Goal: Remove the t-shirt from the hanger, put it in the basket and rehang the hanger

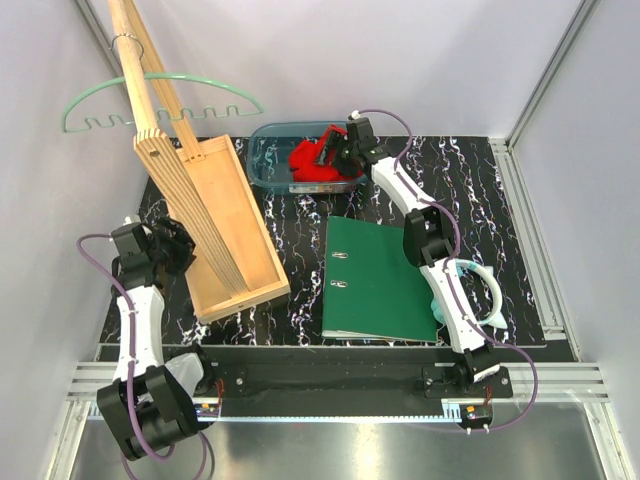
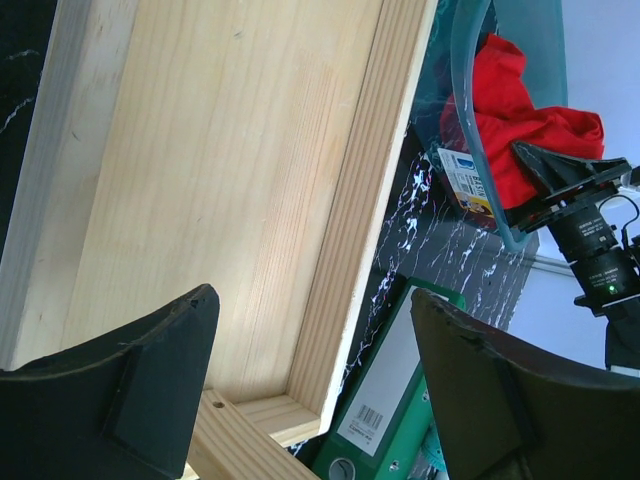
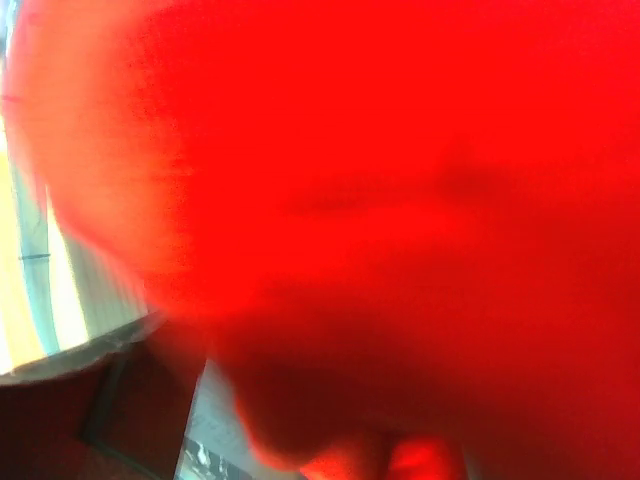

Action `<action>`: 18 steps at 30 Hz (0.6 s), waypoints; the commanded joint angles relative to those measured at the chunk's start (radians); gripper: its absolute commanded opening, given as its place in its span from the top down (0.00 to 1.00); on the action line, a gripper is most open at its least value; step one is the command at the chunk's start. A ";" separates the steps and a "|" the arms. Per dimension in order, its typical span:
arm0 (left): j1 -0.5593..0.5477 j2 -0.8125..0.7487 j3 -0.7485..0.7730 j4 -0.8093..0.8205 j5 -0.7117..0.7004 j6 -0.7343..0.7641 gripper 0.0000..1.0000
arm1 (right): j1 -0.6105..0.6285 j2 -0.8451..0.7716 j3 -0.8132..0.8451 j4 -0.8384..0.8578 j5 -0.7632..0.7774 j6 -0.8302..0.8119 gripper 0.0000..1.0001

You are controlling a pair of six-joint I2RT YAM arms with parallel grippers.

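Note:
The red t-shirt [image 1: 305, 160] lies bunched in a clear blue bin [image 1: 265, 160] at the back middle; it also shows in the left wrist view [image 2: 510, 120]. The pale mint hanger [image 1: 205, 80] hangs bare by its hook on the plywood stand [image 1: 145, 90] at the back left. My right gripper [image 1: 328, 153] is down in the bin on the t-shirt. In the right wrist view blurred red cloth [image 3: 400, 180] fills the frame, with one dark finger [image 3: 120, 400] far out at the lower left, so the jaws look open. My left gripper [image 1: 175, 245] [image 2: 315, 330] is open and empty beside the wooden tray.
A long wooden tray [image 1: 225, 220] forms the stand's base on the left. A green binder [image 1: 375, 285] lies flat at the middle and shows in the left wrist view [image 2: 400, 400]. A pale mint ring-shaped thing [image 1: 480, 290] lies under the right arm. Walls enclose the table.

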 commanded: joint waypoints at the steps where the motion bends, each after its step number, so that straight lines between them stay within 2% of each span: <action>1: 0.003 -0.033 -0.016 0.044 0.017 -0.029 0.18 | -0.001 -0.135 0.043 -0.125 0.047 -0.064 0.00; 9: 0.003 -0.099 -0.025 0.012 -0.021 -0.066 0.16 | -0.001 -0.244 0.053 -0.266 0.119 -0.169 0.00; 13: 0.005 -0.125 -0.025 -0.017 -0.043 -0.075 0.15 | -0.002 -0.316 -0.012 -0.294 0.156 -0.205 0.00; 18: 0.005 -0.208 -0.006 -0.103 -0.139 -0.079 0.14 | 0.001 -0.417 -0.095 -0.329 0.128 -0.193 0.00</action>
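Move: My right hand is down inside the blue box with the red t-shirt bunched around its fingers; the shirt's middle is about 2 cm to its right and 3 cm below it, level with it fore and aft. The box's middle sits roughly 3 cm to the hand's left and 4 cm below, neither ahead nor back. The green binder is some 33 cm back and 13 cm right. From my left hand the shirt lies about 30 cm ahead, 31 cm to the right and 10 cm lower. I finish spreading my right fingers wide, already opening, and draw them off the t-shirt: first a little back and to the right, then mostly straight up out of the box, rising about 11 cm while drifting some 4 cm back and 5 cm right. The wrist rolls about 10 degrees, its left side dropping. My left hand only eases up and back about 2 cm. ##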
